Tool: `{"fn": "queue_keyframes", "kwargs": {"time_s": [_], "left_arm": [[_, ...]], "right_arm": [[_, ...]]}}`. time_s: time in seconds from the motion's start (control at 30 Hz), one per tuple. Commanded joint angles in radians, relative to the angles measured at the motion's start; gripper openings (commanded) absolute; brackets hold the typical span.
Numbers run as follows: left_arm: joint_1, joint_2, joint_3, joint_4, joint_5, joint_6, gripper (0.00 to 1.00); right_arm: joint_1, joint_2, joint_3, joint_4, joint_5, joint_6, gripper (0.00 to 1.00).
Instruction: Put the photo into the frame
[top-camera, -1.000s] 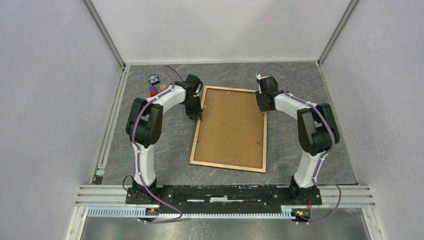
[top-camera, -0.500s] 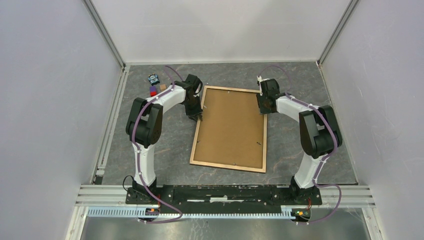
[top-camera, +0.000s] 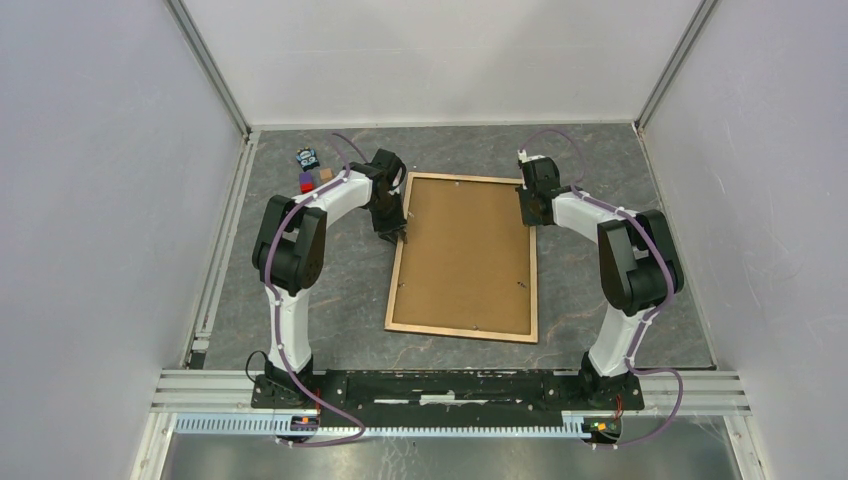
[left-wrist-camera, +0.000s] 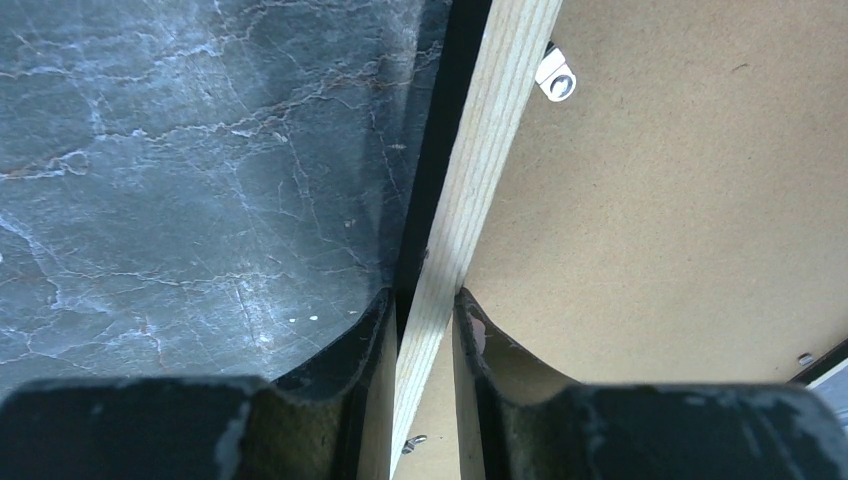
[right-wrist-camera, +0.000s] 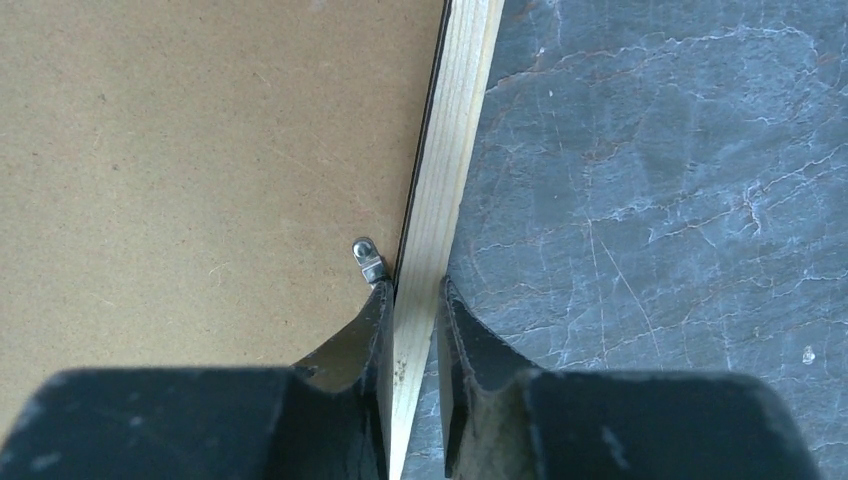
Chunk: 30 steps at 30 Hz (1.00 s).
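The frame (top-camera: 397, 275) lies back-up on the dark marbled table, its light wood rails around a brown backing board (top-camera: 465, 255). The photo is hidden. My left gripper (top-camera: 400, 232) stands at the left rail's far half. In the left wrist view it (left-wrist-camera: 425, 305) is shut on that rail (left-wrist-camera: 490, 130), one finger outside and one over the board. My right gripper (top-camera: 531, 212) is at the right rail's far end. In the right wrist view it (right-wrist-camera: 415, 300) is shut on the rail (right-wrist-camera: 450, 130), beside a metal turn clip (right-wrist-camera: 368, 257).
Small objects sit at the back left: a dark blue one (top-camera: 308, 158) and a red and purple block (top-camera: 306, 182). White enclosure walls rise on three sides. A metal rail (top-camera: 225, 240) runs along the table's left edge.
My right gripper has closed onto the right rail. The frame has shifted slightly to the right, its near end most. The left gripper keeps its hold.
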<state>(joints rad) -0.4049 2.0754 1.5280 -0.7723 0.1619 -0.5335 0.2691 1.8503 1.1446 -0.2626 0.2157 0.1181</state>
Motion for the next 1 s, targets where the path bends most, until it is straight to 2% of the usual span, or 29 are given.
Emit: {"fn": "queue_keyframes", "kwargs": {"time_s": [0.0,0.17,0.37,0.77,0.97], "left_arm": [[-0.009,0.032,0.019,0.039,0.030,-0.053,0.27],[-0.010,0.033,0.021,0.038,0.035,-0.053,0.27],[-0.009,0.031,0.020,0.038,0.031,-0.051,0.27],[-0.010,0.031,0.022,0.039,0.038,-0.052,0.27],[-0.010,0.033,0.021,0.038,0.036,-0.051,0.27]], "right_arm": [[0.005,0.042,-0.065,-0.076,-0.086,-0.009,0.27],[0.005,-0.036,-0.083,-0.070,-0.134,-0.008,0.38],[0.002,-0.011,-0.032,-0.071,-0.158,-0.002,0.43],[-0.005,0.070,-0.010,-0.033,-0.098,0.023,0.41],[-0.011,0.067,-0.009,-0.006,-0.108,0.035,0.44]]}}
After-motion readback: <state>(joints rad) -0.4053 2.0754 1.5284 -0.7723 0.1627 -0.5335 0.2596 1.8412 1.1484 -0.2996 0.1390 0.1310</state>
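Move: The small metal clip by the frame's right rail sits just off my right hand's left fingertip, about 1 cm to the left and 1 cm ahead, at fingertip height; that rail is between my right fingers. From the right hand, the frame's far right corner is roughly 8 cm ahead and 1 cm left, and the rail's other clip about 11 cm back and 1 cm left. From my left hand, the near clip lies some 21 cm right and 3 cm ahead. I open my right fingers off the frame's right rail to a bit over twice their gap, and ease the hand back about 1 cm and slightly less to the left, so the left finger comes to stand over the backing board just behind the clip. Then I hold there, fingers astride the rail. My left hand stays still, keeping its grip on the left rail. ##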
